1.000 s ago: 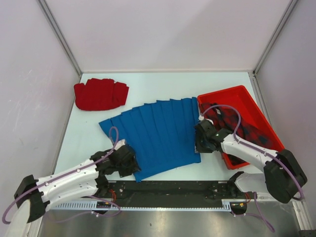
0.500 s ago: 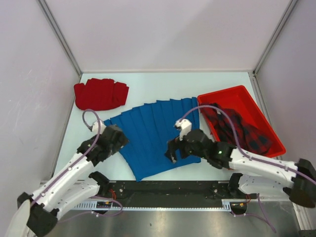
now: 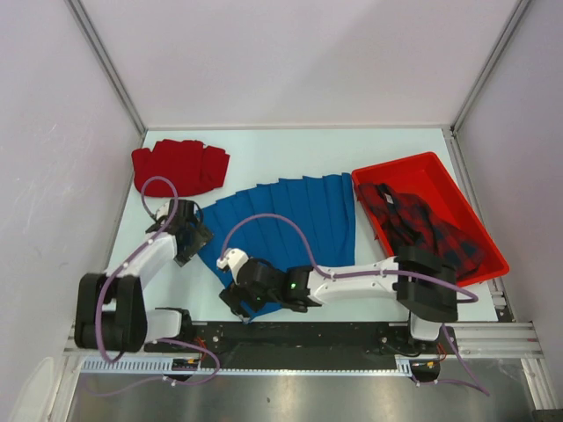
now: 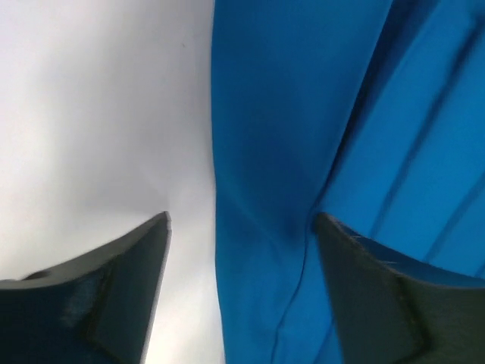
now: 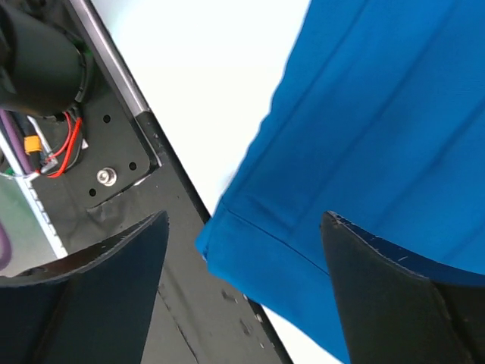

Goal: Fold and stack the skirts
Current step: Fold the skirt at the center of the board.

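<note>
The blue skirt (image 3: 295, 220) lies spread flat, pleats fanned, mid-table. My left gripper (image 3: 195, 234) hovers at its left corner, open; in the left wrist view the skirt's edge (image 4: 303, 136) runs between the fingertips of that gripper (image 4: 242, 218). My right gripper (image 3: 234, 299) is at the skirt's near-left corner, open; that corner (image 5: 250, 227) sits between the tips of the gripper (image 5: 244, 217), overhanging the table's front edge. The red skirt (image 3: 180, 167) lies folded at the back left. The plaid skirt (image 3: 413, 221) is bunched in the red tray (image 3: 400, 164).
The black base rail (image 5: 129, 167) with its bolts and wires runs just under the right gripper at the table's near edge. Grey enclosure walls stand close on the left, back and right. The right arm reaches leftward across the front of the table.
The right arm swung from beside the tray across to the blue skirt's near-left corner. The left gripper moved from the near edge up to the left corner. Both jaws opened.
</note>
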{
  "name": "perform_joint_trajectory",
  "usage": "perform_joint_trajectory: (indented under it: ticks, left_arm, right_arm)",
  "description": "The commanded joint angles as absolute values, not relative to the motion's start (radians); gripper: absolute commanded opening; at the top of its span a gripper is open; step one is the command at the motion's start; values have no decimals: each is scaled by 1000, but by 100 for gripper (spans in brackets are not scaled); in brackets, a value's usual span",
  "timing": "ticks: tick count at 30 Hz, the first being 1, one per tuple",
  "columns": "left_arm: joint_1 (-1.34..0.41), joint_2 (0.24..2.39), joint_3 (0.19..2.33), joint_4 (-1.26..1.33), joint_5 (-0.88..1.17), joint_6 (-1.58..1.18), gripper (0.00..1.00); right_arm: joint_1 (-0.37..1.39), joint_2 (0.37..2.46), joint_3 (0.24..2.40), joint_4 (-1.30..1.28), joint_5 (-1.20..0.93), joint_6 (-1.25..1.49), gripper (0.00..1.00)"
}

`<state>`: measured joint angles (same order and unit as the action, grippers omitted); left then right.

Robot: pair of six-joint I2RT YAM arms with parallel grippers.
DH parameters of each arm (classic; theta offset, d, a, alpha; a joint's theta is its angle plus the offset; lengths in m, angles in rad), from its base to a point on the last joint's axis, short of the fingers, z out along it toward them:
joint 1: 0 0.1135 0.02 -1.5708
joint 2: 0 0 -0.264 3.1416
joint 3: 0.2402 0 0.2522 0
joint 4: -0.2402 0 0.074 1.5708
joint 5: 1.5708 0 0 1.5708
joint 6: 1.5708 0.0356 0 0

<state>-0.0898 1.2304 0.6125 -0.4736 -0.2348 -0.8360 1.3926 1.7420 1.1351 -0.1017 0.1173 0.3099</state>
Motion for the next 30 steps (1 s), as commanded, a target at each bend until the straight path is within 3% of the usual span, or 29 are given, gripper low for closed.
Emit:
perform_joint_trajectory:
  ticks: [1, 11, 14, 15, 17, 18, 22, 25, 30]
  left_arm:
    - [-28, 1342, 669, -379, -144, -752, 77]
    - [-20, 1474, 706, -359, -164, -758, 63]
    - [-18, 1479, 713, -367, -190, -758, 49]
    - [-18, 1479, 715, -370, -208, -761, 38]
    - [-8, 1482, 715, -367, -207, -759, 26]
    - [-3, 1480, 718, -368, -210, -759, 2]
    - [44, 1473, 730, -388, -216, -756, 0]
    - [67, 1410, 730, -417, -251, -759, 0]
    - [81, 1189, 696, -492, -347, -790, 0]
  right_arm:
    - [1420, 1807, 1213, -110, 94, 288, 84]
    - [1430, 1914, 1253, -173, 71, 296, 62]
    - [1439, 1942, 1253, -176, 61, 302, 58]
    - [1439, 1956, 1253, -178, 61, 308, 57]
    - [1440, 1967, 1253, -175, 64, 319, 47]
    - [1443, 1970, 1253, -175, 67, 322, 43]
    - [1450, 1961, 1253, -170, 13, 261, 13]
    - [1456, 1945, 1252, -144, -128, 230, 6]
    - [1450, 1904, 1255, -69, -310, 186, 4]
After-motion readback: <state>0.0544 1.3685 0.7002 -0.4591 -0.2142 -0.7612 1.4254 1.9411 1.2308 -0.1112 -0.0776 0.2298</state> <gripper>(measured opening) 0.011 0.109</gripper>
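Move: On the blue skirt's left edge, the spot for the left hand lies about 4 cm ahead, 1 cm left and 2 to 3 cm below it; the skirt's far left corner is some 10 cm ahead and 1 cm right of that hand, the folded red skirt 24 cm ahead and 6 cm left. The right hand's spot, the near left corner at the board's near edge, lies about 2 cm back, 1 cm left and 6 to 7 cm below it; the skirt's middle is 22 cm ahead and 10 cm right. Sinking about 6 cm and easing back, the right hand closes on the near left corner, while the left slides about 4 cm forward, just above the board, and pinches the left edge. With the fabric held, both then pull left and back, 2 to 3 cm each way for the left, which starts to rise; the right goes mostly back and turns some 10 degrees counter-clockwise. ##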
